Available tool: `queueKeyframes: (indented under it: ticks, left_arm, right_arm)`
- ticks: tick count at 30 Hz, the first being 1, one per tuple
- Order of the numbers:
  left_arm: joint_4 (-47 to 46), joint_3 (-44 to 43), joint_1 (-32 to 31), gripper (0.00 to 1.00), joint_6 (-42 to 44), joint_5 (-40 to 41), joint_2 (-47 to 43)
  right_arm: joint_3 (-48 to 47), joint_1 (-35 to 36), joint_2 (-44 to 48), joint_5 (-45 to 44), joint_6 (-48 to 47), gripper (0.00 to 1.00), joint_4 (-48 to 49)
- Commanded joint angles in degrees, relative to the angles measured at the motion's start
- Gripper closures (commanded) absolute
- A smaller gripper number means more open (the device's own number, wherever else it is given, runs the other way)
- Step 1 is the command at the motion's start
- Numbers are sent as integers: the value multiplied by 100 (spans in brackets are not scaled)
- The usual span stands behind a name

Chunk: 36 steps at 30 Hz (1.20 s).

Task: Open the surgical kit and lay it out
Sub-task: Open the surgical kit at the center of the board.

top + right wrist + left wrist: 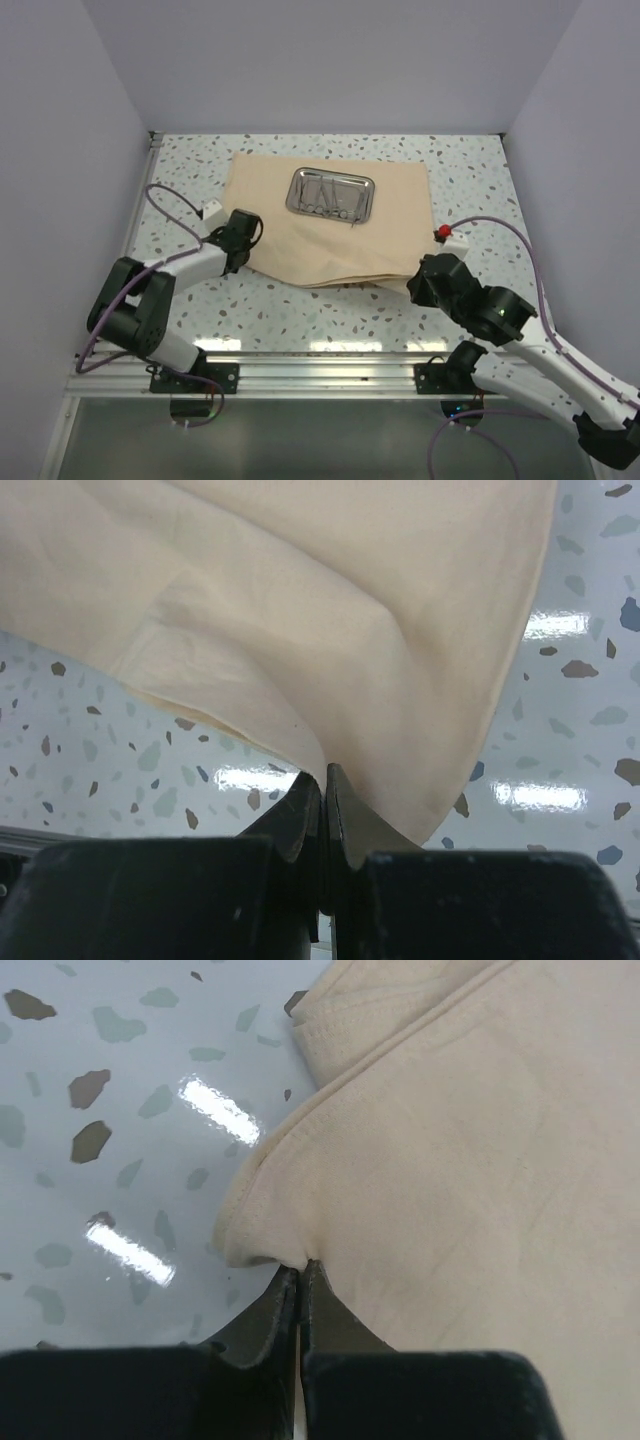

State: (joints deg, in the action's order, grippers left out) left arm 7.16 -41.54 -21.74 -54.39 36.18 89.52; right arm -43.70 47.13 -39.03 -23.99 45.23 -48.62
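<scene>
The surgical kit's beige cloth wrap (pixel 330 215) lies spread on the speckled table, with a small shiny steel tray (pixel 330 194) of slim metal instruments on its far middle. My left gripper (pixel 247 228) is shut on the cloth's left edge; in the left wrist view the fingertips (pixel 300 1268) pinch a fold of the cloth wrap (pixel 450 1160). My right gripper (pixel 425 283) is shut on the cloth's near right corner, lifting it well up; the right wrist view shows the cloth wrap (pixel 330 630) draped up from the pinching gripper (pixel 325 772).
Grey walls close in the table (pixel 300 310) on the left, back and right. An aluminium rail (pixel 300 365) runs along the near edge, where both arm bases are bolted. Purple cables loop beside each arm.
</scene>
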Motion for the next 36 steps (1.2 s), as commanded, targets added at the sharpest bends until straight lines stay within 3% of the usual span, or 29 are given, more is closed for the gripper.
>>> queueKeyframes:
  ticks: [1,5,11,15,22,24,26,27,29,33,36]
  left_arm:
    - [1005,198,-208,100,60,257,-1241]
    - [1892,401,-243,100,157,380,-2698]
    - [2999,603,-278,100,61,144,-3895]
    - [2958,857,-384,100,113,-751,-4503]
    - [3398,998,-700,100,-546,-1552,-4882]
    - [3590,938,-718,95,-677,-1763,-4996]
    - [3792,867,-718,83,-740,-1869,-5232]
    - [3845,736,-718,72,-740,-1887,-5338]
    - [4178,499,-718,58,-783,-1765,-5653]
    - [4417,-422,-718,47,-644,-1413,-5928]
    - [4050,-767,-718,37,-57,-1290,-5797]
  right_arm:
    - [-271,-3,246,-370,38,100,37]
    - [-209,-3,439,-379,152,100,46]
    - [-60,-2,571,-142,372,100,20]
    - [2,-3,747,-27,495,100,-164]
    - [-147,-3,1677,-483,969,100,-982]
    - [-226,-3,2063,-729,1049,67,-1157]
    - [-253,-3,2267,-809,1145,35,-1193]
    - [-305,-3,2355,-844,1198,15,-1246]
    - [-367,-3,2470,-976,1277,8,-1238]
    - [-542,-3,2295,-968,1023,5,-781]
    - [-700,6,1611,-749,585,3,-71]
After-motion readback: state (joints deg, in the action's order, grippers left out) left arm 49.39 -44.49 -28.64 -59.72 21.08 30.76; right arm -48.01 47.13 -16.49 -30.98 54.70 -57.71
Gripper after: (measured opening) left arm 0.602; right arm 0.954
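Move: The left hand pinches the wrap's near-left edge, bound for the near-left board some 20 cm back, 8 to its left and 3 down. The right holds the near-right edge; its spot on the near-right board is about 12 cm back, 6 to its right, 16 below. The instrument tray lies 25 cm ahead and 27 right of the left hand, 2 lower; from the right, 42 ahead, 20 left, 16 lower. Left hand draws the wrap back about 15 cm and up, right lifts it rightward; both open, letting go. ##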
